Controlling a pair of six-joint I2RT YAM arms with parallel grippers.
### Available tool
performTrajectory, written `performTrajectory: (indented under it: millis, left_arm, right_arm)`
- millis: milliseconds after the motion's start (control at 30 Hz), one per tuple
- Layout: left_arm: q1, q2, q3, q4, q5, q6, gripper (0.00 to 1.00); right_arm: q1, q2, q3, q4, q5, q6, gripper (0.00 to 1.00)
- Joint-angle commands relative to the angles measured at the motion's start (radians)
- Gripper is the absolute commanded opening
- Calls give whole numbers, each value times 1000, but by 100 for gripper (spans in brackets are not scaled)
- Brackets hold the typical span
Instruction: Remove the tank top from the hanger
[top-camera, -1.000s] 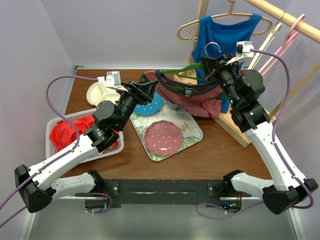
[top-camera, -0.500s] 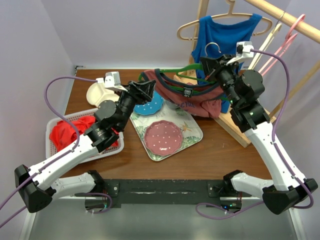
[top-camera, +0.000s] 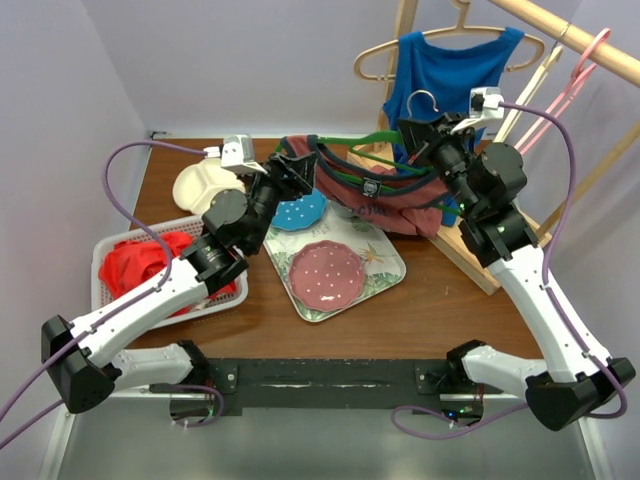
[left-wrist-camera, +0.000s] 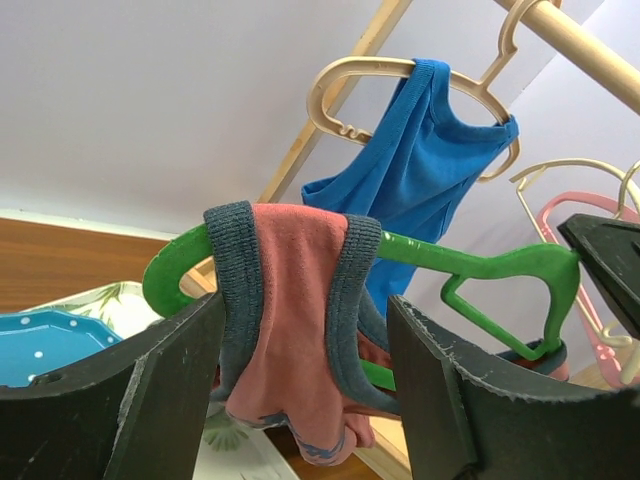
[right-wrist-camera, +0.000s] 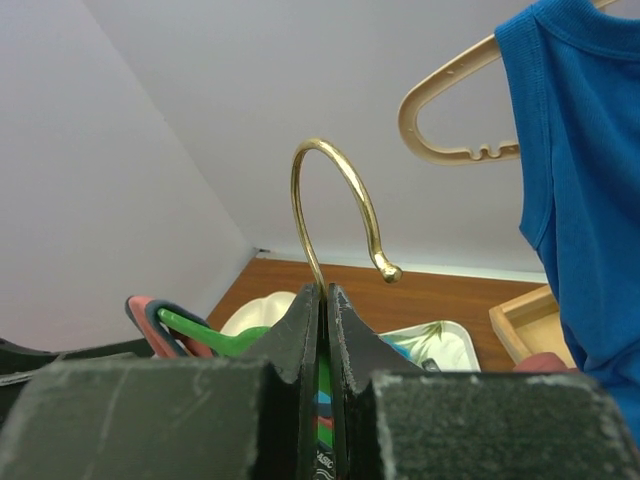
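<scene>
A salmon tank top (top-camera: 392, 207) with grey-blue trim hangs on a green hanger (top-camera: 345, 165) held in the air above the table. My right gripper (top-camera: 417, 133) is shut on the hanger's gold hook (right-wrist-camera: 335, 170), pinching its stem between the jaws (right-wrist-camera: 325, 292). My left gripper (top-camera: 296, 170) is open at the hanger's left end. In the left wrist view its fingers (left-wrist-camera: 305, 312) stand either side of the tank top's strap (left-wrist-camera: 298, 285), which is draped over the green hanger (left-wrist-camera: 470, 262), and they do not press it.
A blue tank top (top-camera: 452, 72) hangs on a beige hanger on the wooden rack behind, beside a pink hanger (top-camera: 578, 72). Below lie a patterned tray (top-camera: 385, 262) with a pink plate (top-camera: 325, 272), a blue plate (top-camera: 300, 213), a cream dish (top-camera: 198, 186) and a white basket (top-camera: 110, 300) of red cloth.
My left gripper has stayed at the hanger's left end and opened wider, so the strap now sits between its fingers. The right gripper kept its hold on the hook.
</scene>
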Motion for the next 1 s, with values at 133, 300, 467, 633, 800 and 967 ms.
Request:
performTrajectory:
  millis: [133,300,467,633,800,967]
  left_arm:
    - [0,30,54,66,-51,46,70]
    - [1,48,59,84,-60,55,62]
    - [1,55,59,113,-46,72,30]
    - [1,53,61,110,-52,75,0]
    - [1,29,61,64,-46,91,0]
    - [13,-11,106,-72,-111,98,0]
  right_arm:
    - [2,-49,-6,104,-46,49,0]
    - [2,-50,-6,108,-57,50,0]
    - [2,-58,-18,115,-72,49,0]
    - [2,-63,-33,121,-77,52,0]
    - [4,-64,-23,87,1,-6,0]
    - [-16,-56,11,12,107,-103,0]
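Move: The tank top's left strap, draped over the green hanger's arm, is about 3 cm ahead of the open left fingers, level with them. The hanger's free tip is roughly 5 cm ahead and 4 cm left; its neck, held by the right hand, about 8 cm ahead, 15 cm right and 6 cm higher. The tank top's body sags some 12 cm right and 5 cm below, about 2 cm ahead. From the right hand, the strap lies about 16 cm left, 5 cm back and 6 cm below. Forward and slightly down, the left hand eases roughly 1.5 cm onto the strap with its fingers wide open, then shuts them fully, pinching the cloth just below the hanger's arm. The closed right hand keeps hold of the hanger's neck, drawing back about 1 cm before starting to the right by about as much. ##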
